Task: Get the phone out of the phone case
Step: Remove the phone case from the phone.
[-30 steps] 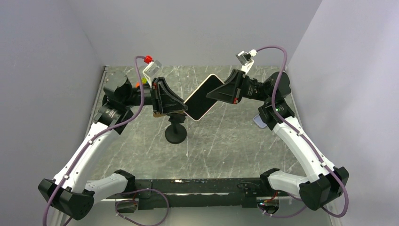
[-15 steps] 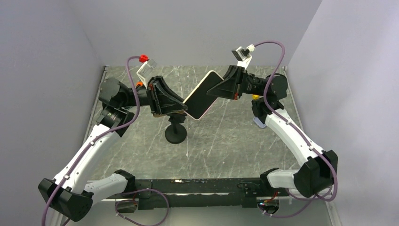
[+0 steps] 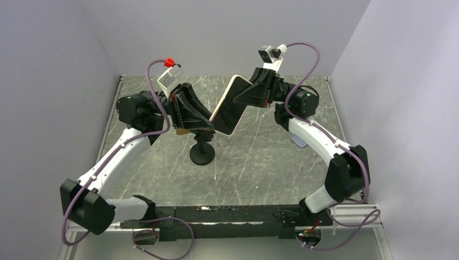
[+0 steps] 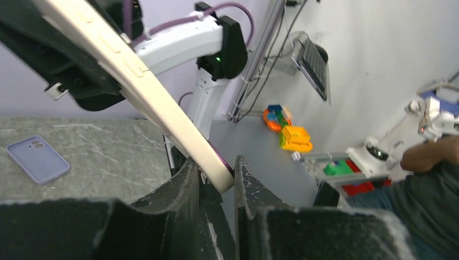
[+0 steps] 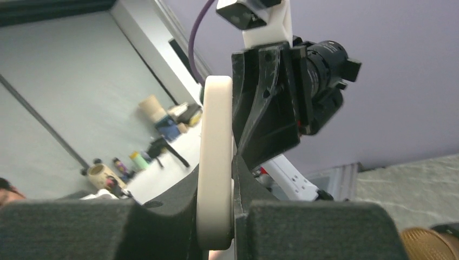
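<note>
The phone [image 3: 227, 112], cream-edged with a dark screen, hangs tilted in the air above the table, held at both ends. My left gripper [image 3: 208, 125] is shut on its lower end, and my right gripper [image 3: 242, 97] is shut on its upper end. In the left wrist view the phone [image 4: 135, 81] runs up and left from my left gripper [image 4: 216, 174]. In the right wrist view its cream edge [image 5: 215, 151] stands between the fingers of my right gripper [image 5: 216, 216]. The empty lavender phone case [image 4: 38, 158] lies flat on the table, partly hidden by the right arm in the top view [image 3: 296, 142].
A black round-based stand [image 3: 202, 151] sits on the marble table just below the phone. An orange object [image 3: 158, 97] lies behind the left arm. Grey walls close in on the left, back and right.
Both grippers have lifted and turned the phone to a steeper, more upright tilt. The right wrist has moved left and up, and the right elbow has swung in.
</note>
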You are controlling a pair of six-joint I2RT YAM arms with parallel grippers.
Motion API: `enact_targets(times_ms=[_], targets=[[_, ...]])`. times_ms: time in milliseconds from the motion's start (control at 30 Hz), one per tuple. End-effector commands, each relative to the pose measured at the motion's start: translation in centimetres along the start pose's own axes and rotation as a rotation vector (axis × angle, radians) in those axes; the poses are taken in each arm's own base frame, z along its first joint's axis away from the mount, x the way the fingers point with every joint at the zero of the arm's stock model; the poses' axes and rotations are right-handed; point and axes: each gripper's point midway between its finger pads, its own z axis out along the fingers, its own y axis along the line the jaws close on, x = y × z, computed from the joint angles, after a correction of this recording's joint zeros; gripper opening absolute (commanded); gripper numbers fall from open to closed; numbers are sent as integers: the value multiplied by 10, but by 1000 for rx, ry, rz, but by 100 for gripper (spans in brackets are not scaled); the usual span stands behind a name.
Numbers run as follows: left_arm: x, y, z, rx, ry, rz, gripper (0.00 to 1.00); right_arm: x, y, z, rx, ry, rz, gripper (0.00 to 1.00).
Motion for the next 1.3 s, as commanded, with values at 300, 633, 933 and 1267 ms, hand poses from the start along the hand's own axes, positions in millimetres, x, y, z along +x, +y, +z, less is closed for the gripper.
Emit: enact_targets(times_ms=[300,633,933,1267], targets=[[-18,14,7,20,6,283,0,20,7,30,-206,4,277,0],[-10,83,-17,-409,87,349,0,14,28,32,-218,-25,260,0],[-12,130,-69,-960,159,443,0,-1,49,32,-260,-86,242,0],[-23,133,-112,-1306,132,489,0,-8,67,31,-286,-111,210,0]])
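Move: My left hand already pinches the near-left corner of the phone case; the middle of the cased phone lies about 4 cm ahead of it, 5 cm to its right and 4 cm above. My right hand grips phone and case together, the middle roughly 1 cm back and 1 cm left of it. From my left hand the microphone is some 16 cm ahead, 8 cm left and 30 cm below. From my right, the lavender case is around 19 cm ahead, 28 cm right and 45 cm below. I keep the case corner pinched and peel it from the phone: my left hand sinks about 2 cm, then sweeps forward over 5 cm and a little lower, its wrist swinging some 40 degrees counter-clockwise. My right hand keeps its hold on phone and case, shifts left with a roll of about 20 degrees, then carries them forward. ##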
